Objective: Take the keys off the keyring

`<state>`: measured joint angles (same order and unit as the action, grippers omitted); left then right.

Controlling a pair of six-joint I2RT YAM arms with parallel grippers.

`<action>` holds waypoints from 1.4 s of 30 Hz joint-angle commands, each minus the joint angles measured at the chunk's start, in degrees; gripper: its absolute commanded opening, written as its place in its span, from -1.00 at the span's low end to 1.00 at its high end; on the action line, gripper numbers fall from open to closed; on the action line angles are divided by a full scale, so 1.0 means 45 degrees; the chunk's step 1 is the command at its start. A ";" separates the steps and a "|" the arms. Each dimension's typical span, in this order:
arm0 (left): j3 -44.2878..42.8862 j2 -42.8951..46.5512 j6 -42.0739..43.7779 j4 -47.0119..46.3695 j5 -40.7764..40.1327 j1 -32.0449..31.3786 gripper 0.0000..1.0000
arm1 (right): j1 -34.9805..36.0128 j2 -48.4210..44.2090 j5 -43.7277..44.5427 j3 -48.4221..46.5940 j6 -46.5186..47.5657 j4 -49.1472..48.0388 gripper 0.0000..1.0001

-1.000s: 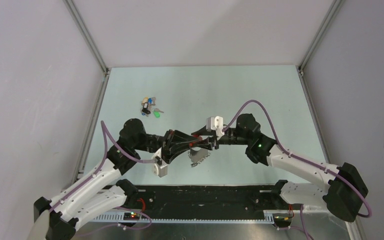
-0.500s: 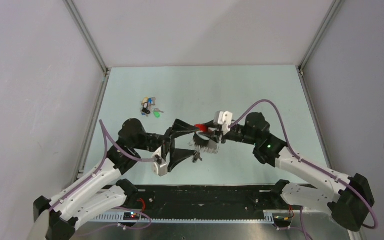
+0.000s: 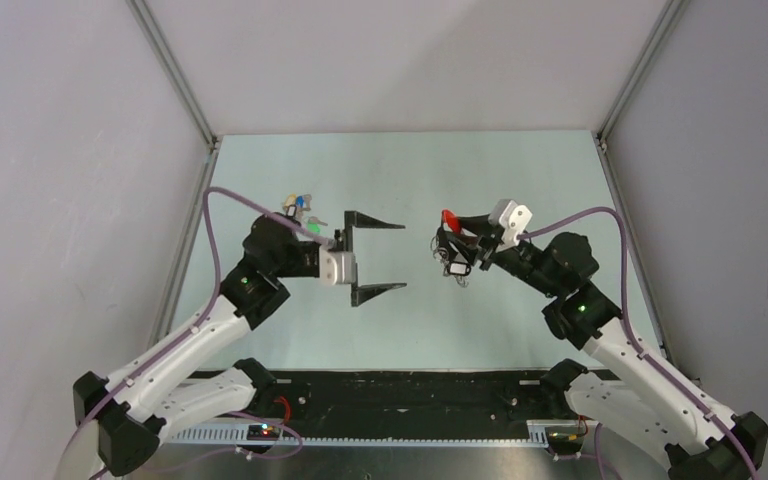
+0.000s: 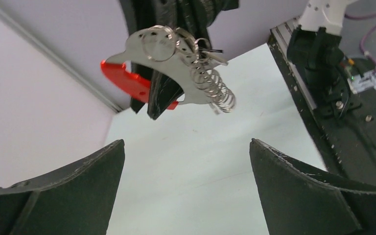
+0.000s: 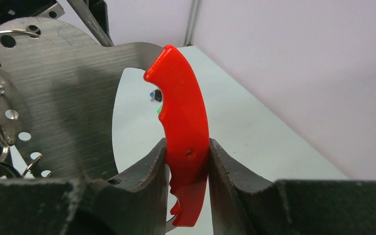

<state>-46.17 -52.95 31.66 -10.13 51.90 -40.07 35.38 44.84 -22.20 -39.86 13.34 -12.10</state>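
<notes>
The keyring [image 3: 449, 217], a curved red piece on a silver metal plate [image 5: 63, 98], hangs above the table with my right gripper [image 3: 452, 238] shut on the red part [image 5: 183, 122]. Small wire rings [image 4: 210, 83] dangle from the plate, and the red curve [image 4: 127, 81] shows behind it. My left gripper [image 3: 377, 256] stands wide open a short way to the left of the keyring, at about its height, nothing between its fingers [image 4: 78, 186]. A small cluster of keys [image 3: 300, 210] with coloured heads lies on the table at the back left, partly behind the left arm.
The pale table [image 3: 410, 170] is framed by metal rails [image 3: 192, 230] and grey walls. A black rail with the arm bases [image 3: 410, 395] runs along the near edge. The right arm's purple cable [image 3: 600, 215] loops above its wrist.
My left gripper opened wide, let go of the keyring and moved a little away from the near edge. The right gripper carried the keyring to the right and away from the near edge.
</notes>
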 commanded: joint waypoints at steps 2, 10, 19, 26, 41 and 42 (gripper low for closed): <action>-0.1072 -0.0574 -0.5463 -0.0319 -0.2827 -0.0008 0.99 | -0.0099 -0.0366 0.1826 -0.0069 -0.0980 -0.0575 -1.00; -0.1368 -0.1413 -0.8255 -0.0794 -0.3603 0.0012 0.99 | -0.0091 -0.0448 0.3526 -0.0054 -0.1417 -0.0799 -1.00; -0.1315 -0.2032 -0.8734 -0.1598 -0.2670 -0.0101 0.99 | 0.0013 -0.0147 0.5805 -0.0069 -0.2373 -0.1342 -1.00; -0.0836 -0.1820 -0.7993 -0.2167 -0.2874 -0.0525 0.81 | 0.0744 0.0300 0.6201 -0.0079 -0.1675 -0.1744 -1.00; -0.0498 -0.1525 -0.7768 -0.2730 -0.3182 -0.0636 0.16 | 0.2431 0.1396 0.6833 -0.0237 -0.0580 -0.2672 -1.00; -0.0500 -0.1527 -0.7773 -0.2729 -0.3178 -0.0641 0.14 | 0.2495 0.1409 0.6830 -0.0243 -0.0562 -0.2687 -1.00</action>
<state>-48.49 -61.12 -4.12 -19.92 38.02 -42.54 45.54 50.87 7.14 -39.86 9.30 -19.03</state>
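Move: The left hand, wide open and pointing right, holds nothing. The black key tag lies about 9 cm to its right, some 2 cm back and 3 cm higher. The coiled rings stand nearer, about 7 cm to its right and 1 cm ahead, also 3 cm higher; the red handle is 9 cm to the right and 5 cm ahead. From the right hand, already pinching that handle, the tag sits roughly 7 cm back, 1 cm right and 2 cm above. Still pinching the red handle, the right hand carries the keyring forward and right, then back left, ending about 4 cm forward and turned some 20 degrees clockwise. The left hand swings forward and rolls about 35 degrees, its forward finger dipping, then eases right towards the tag, ending about 3 cm to the right while its fingers close partway around the tag; contact can't be made out. ##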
